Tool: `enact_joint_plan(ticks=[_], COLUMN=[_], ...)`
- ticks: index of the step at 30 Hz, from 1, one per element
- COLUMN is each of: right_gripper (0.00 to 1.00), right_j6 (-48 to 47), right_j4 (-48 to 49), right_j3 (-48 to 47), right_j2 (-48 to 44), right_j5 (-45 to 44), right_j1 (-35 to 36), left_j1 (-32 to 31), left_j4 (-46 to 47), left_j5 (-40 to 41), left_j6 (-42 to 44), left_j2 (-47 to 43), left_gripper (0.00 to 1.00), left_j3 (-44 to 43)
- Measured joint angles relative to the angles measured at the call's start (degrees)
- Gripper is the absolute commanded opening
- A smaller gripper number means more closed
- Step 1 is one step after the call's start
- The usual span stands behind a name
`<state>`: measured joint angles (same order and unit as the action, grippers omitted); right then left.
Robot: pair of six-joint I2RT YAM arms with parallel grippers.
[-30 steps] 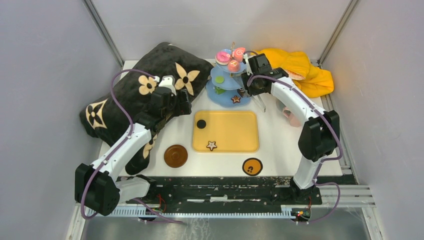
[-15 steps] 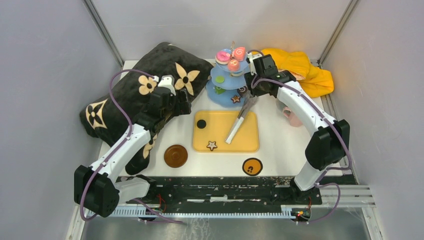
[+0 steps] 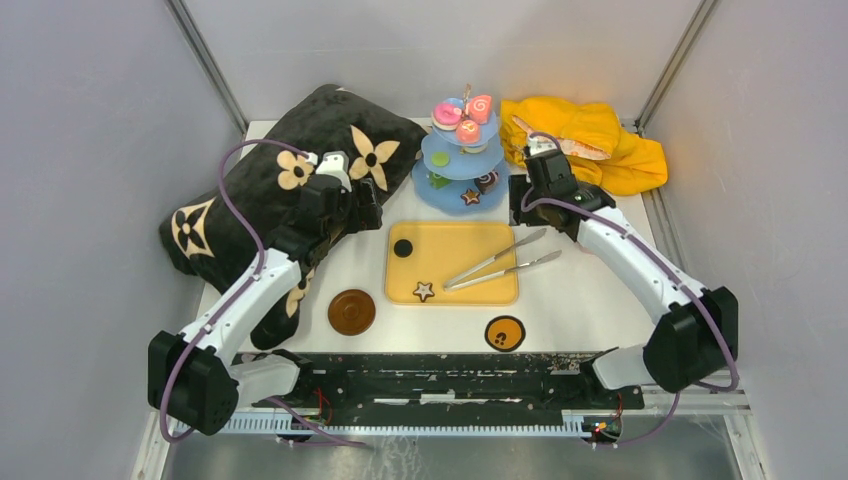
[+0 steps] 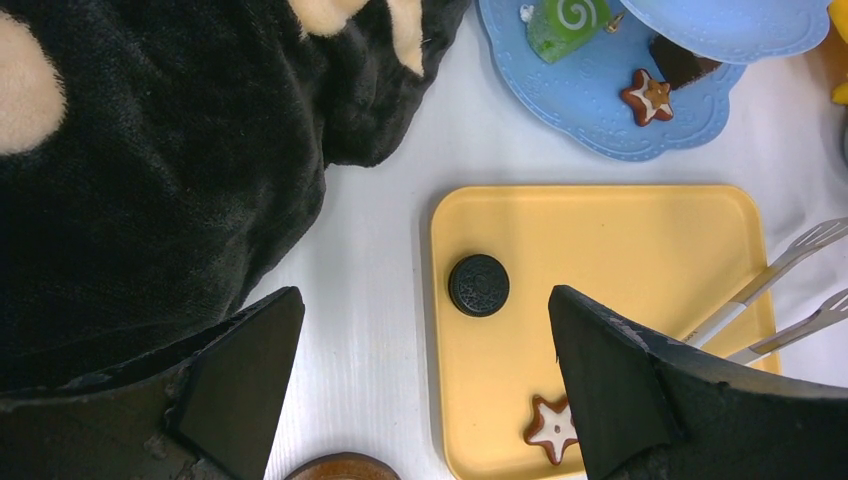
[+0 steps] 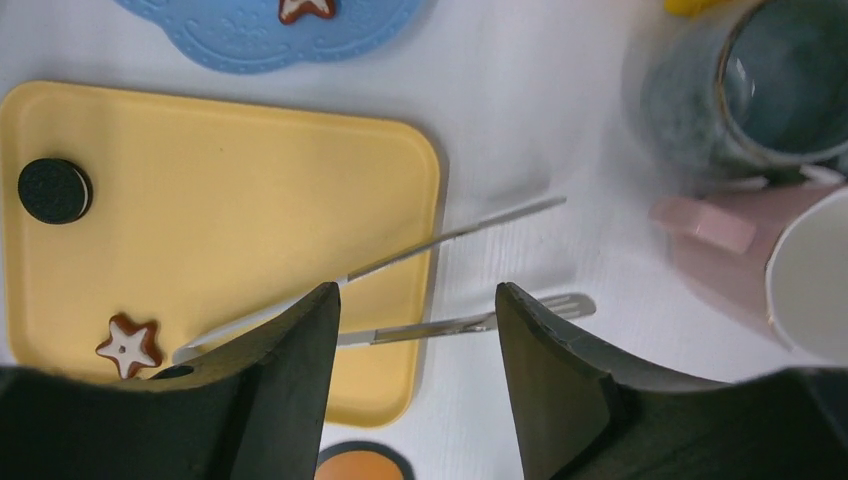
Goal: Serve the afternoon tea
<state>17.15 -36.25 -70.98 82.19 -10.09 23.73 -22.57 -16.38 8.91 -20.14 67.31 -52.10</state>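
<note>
The light-blue three-tier stand [image 3: 458, 162] at the back holds pink swirl rolls [image 3: 447, 113] on top and a star biscuit [image 3: 471, 197] on its bottom tier. A dark round biscuit [image 3: 403, 247] and another star biscuit [image 3: 424, 291] lie on the yellow tray [image 3: 460, 240]. My right gripper [image 5: 415, 300] hangs open and empty above the metal tongs [image 5: 450, 240], which lie spread across the tray's right edge. The grey mug [image 5: 760, 90] and pink cup [image 5: 800, 270] show only in the right wrist view. My left gripper [image 4: 425, 300] is open by the cushion's edge, left of the tray.
A black flowered cushion [image 3: 250, 190] fills the left side under my left arm. A yellow cloth [image 3: 600, 140] is bunched at the back right. A brown coaster [image 3: 351, 311] and an orange one [image 3: 505, 333] lie near the front edge.
The right gripper carried the tongs from the stand to the tray, opened and let them go. They now lie flat, and the right arm has drawn back rightward. The left arm is still.
</note>
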Motion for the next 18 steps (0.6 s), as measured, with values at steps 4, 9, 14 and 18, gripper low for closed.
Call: enact_joint_plan(ticks=[4,9,14,18], right_gripper=[0.65,0.66,0.67,0.67], right_j6=[7.7,18.3,28.4,35.8], right_j4=[-0.4,-2.3,-3.9,-4.1], right_j3=[5.6,9.1,13.2,16.8], right_j2=[-4.2,-6.4,-6.7,-7.6], right_j5=[-1.9,-3.1,-3.2,-3.5], right_j1=[0.0,0.0,0.0,0.7], left_j1=[0.0,0.0,0.0,0.0], left_j4=[0.0,0.0,0.1,0.1], left_j5=[0.0,-0.1,-0.2,-0.3], left_j6=[0.0,0.0,0.0,0.0], left_j2=[-0.3,-1.1,-1.3,-1.3], left_gripper=[1.0,1.0,0.99,1.0], left_j3=[0.3,1.5,1.9,1.9])
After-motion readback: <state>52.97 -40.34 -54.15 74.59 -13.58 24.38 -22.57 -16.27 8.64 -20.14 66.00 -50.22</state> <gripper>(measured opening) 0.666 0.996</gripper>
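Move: The open tongs lie across the tray's right edge, their middle about 10 cm back and 3 cm left of the right hand, roughly 16 cm below. Relative to that hand, the tray's middle is 10 cm back and 14 cm left, the star cookie 17 back and 21 left, and the pink cup some 17 cm right, 1 back. From the left hand the tongs are about 27 cm right, 9 back and 17 below. Bring the half-open right gripper back and down, about 7 cm each, towards the released tongs, drifting slightly right. As it sinks, swing the wrist some 30 degrees clockwise and tip the fingers steeper, to bring them across the tongs. Keep the fingers apart and stop short of touching. ##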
